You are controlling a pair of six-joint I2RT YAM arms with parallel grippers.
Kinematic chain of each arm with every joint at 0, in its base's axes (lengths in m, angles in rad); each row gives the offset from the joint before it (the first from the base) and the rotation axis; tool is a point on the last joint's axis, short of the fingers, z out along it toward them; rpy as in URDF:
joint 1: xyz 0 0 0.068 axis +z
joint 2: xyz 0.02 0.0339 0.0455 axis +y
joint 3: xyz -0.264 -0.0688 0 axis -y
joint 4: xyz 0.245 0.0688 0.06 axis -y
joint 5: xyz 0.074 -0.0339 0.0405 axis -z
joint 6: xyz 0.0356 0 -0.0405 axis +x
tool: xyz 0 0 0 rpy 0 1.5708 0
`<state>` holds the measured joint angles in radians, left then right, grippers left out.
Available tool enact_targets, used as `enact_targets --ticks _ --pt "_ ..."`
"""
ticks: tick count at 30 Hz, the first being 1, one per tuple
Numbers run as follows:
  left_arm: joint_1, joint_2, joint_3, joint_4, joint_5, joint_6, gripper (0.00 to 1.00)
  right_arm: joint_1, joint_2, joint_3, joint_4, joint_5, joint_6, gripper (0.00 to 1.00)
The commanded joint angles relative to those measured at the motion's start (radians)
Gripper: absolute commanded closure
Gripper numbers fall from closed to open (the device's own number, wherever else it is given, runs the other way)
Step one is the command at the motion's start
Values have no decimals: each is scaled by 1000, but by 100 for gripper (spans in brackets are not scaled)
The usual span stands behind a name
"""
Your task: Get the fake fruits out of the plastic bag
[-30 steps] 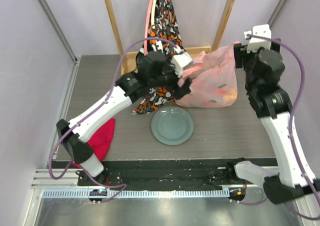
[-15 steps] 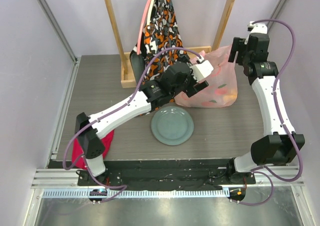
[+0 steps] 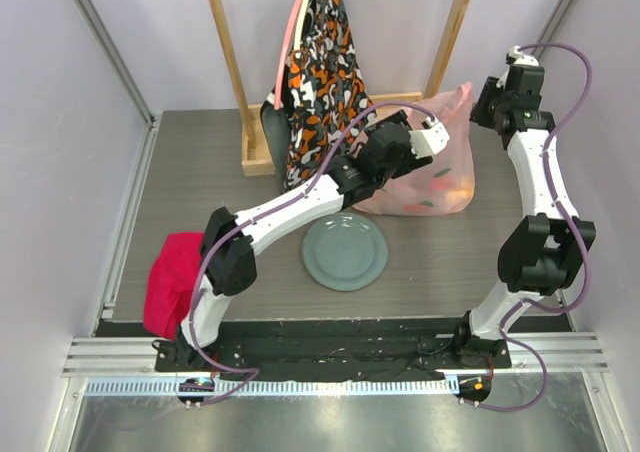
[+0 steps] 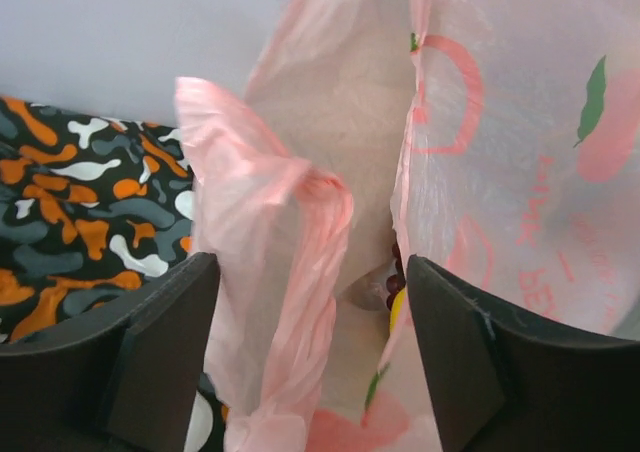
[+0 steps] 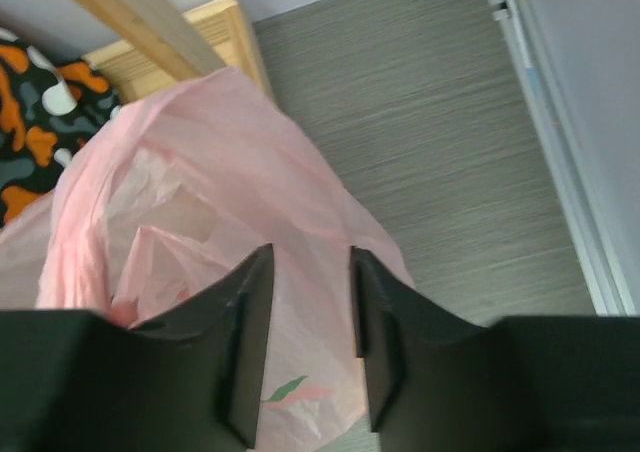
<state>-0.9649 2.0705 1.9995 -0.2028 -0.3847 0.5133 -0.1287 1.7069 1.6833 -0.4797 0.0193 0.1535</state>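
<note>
The pink plastic bag (image 3: 430,184) lies at the back of the table, right of centre. My left gripper (image 3: 436,142) is at its top edge and stands open. In the left wrist view its jaws straddle a bunched fold of the bag (image 4: 290,232) at the mouth (image 4: 310,272). Deep inside show dark purple grapes (image 4: 394,280) and a bit of a yellow fruit (image 4: 397,309); the other fake fruits are hidden. My right gripper (image 3: 484,108) hangs over the bag's back right corner (image 5: 310,257). Its jaws are narrowed but apart, with pink plastic (image 5: 200,172) seen between them.
A grey-green plate (image 3: 345,252) sits in front of the bag. A red cloth (image 3: 172,282) lies at the near left. An orange-black-white garment (image 3: 320,82) hangs from a wooden frame (image 3: 228,62) just left of the bag, and the frame's base (image 5: 150,22) is behind it.
My left arm has reached right and back from the garment to the bag's mouth. My right arm has swung back to the bag's far corner and its jaws have narrowed.
</note>
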Motion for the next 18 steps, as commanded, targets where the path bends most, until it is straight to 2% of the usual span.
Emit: enact_targets --ticks 1,3,4,5,6,7,10,11,14,15,17,18 --pt "21 34 50 43 -39 47 30 0 -62 49 75 -189 26 74" --pt "29 34 30 48 -45 57 40 0 -76 32 78 -212 26 82" --pt "37 33 30 43 -43 60 55 0 -87 20 84 -231 24 87" --pt "41 27 31 36 -37 63 65 0 -116 -17 93 -239 23 89" --pt "48 17 35 22 -37 60 78 0 -134 -39 104 -246 20 92" --pt "57 5 36 20 -43 35 100 0 -157 -60 108 -249 8 97" --pt "93 -64 70 -3 16 -30 100 -2 -248 -131 136 -216 -52 99" --pt "109 -70 94 -9 80 -42 100 -3 -278 -148 150 -184 -72 99" --pt "181 0 344 -117 182 -151 100 -24 -285 -140 233 -112 -83 99" --pt "199 99 556 -212 266 -179 100 -35 -258 -119 256 -107 -72 99" --pt "229 184 707 -273 328 -152 100 -66 -202 -7 268 -96 -52 99" --pt "229 203 738 -252 352 -127 100 -75 -137 42 273 -81 -42 99"
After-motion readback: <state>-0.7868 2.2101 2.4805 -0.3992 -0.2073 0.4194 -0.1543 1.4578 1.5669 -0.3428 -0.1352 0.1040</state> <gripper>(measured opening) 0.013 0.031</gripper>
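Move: The pink bag's near-left handle hangs between the open left fingers, about 3 cm ahead, 1 cm left and 3 cm below. The fruits lie in the bag roughly 3 cm ahead of that hand, 3 cm right and 22 below; the plate is some 17 cm back, 10 left and 28 below, and the camouflage shirt 15 left, 4 ahead and about 8 below. From the half-closed right hand the bag's right rim is about 1 cm ahead, 3 left and 2 below. The bag's near-left handle is pinched by the left fingers, which dip about 3 cm and edge forward onto it as they shut, then haul it up some 12 cm, onward and slightly left. The right fingers finish closing on the bag's right rim while moving left some 3 cm, then draw back towards the base and rise to about 9 cm, tipping up 15 degrees. ##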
